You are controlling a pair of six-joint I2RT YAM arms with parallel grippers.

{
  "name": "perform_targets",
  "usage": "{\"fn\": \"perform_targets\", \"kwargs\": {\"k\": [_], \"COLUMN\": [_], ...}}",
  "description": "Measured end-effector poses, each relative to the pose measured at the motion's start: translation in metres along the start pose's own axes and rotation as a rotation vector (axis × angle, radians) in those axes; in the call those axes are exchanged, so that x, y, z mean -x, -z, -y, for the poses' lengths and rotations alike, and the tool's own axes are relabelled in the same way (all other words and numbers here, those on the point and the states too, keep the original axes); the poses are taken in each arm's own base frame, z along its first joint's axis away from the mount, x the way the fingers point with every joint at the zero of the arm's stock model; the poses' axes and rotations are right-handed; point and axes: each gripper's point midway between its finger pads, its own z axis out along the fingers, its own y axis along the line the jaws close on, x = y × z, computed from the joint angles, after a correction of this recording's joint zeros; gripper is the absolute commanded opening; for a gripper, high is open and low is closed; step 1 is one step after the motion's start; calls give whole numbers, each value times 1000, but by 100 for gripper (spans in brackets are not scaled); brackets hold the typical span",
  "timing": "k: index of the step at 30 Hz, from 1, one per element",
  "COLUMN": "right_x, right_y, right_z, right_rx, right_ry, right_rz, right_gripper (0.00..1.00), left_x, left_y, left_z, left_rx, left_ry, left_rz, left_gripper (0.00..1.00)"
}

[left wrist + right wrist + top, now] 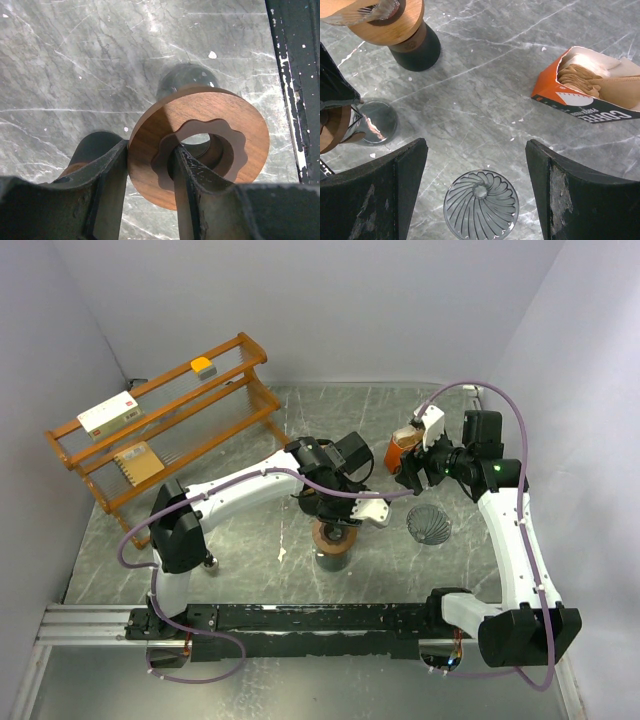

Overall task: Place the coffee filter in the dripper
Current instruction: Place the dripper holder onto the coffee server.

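The coffee filters (582, 77) are brown papers stacked in an open orange box (404, 448), (580, 107) lying on the table. The dripper (481, 205), (429, 525) is a clear glass cone with spiral ribs, standing alone on the marble. My right gripper (476, 145) (412, 478), hangs open above it, one finger on each side, with nothing held and the box behind it, to its left. My left gripper (150, 147), (340, 520) is shut on a wooden ring (200, 145), (333, 535), one finger outside the rim and one through the hole.
A shiny cup (187, 80), (377, 122) stands right under the held ring. A wood-topped dark cylinder (412, 42) stands beyond it. A wooden rack (160, 425) with small boxes fills the back left. The black rail (300, 618) runs along the near edge.
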Motion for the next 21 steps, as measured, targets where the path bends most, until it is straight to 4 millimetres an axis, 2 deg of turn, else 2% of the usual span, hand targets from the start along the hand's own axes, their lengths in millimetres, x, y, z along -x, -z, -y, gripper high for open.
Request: {"fn": "perform_targets", "kwargs": {"k": [9,15,21], "right_x": [-2,-6,-21], "right_y": [0,0,-1], "right_z": [3,8,20], "right_rx": [-18,-44,-102], "right_ry": [-5,-14,-32], "right_rz": [-12,-33,-103], "right_gripper": [81,81,79], "left_x": [1,6,20], "left_y": [0,2,23], "left_z": [-2,-7,-8], "left_rx": [9,30,72], "left_ry": [-3,-13,-36], "left_rz": [4,21,71], "left_gripper": [69,74,77]}}
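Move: The left hand already has the front rim of the dripper holder between its fingers, the holder's centre about 4 cm back and 1 cm below; the coffee server is under it, 4 cm back and 7 cm down. The loaded stand is some 9 cm ahead, 4 cm left. From the right hand, the ribbed dripper lies 4 cm back, 5 cm right, 20 cm below; the filter box 12 cm straight ahead; the server 13 cm back, 17 cm left. Let go of the dripper holder's rim: spread the left fingers first while the hand stays almost in place, then lift away from the holder, gathering speed to about 3 cm up and drifting barely right. Meanwhile start the open right gripper off to the right and down, some 3 cm in all, towards the ribbed dripper. ##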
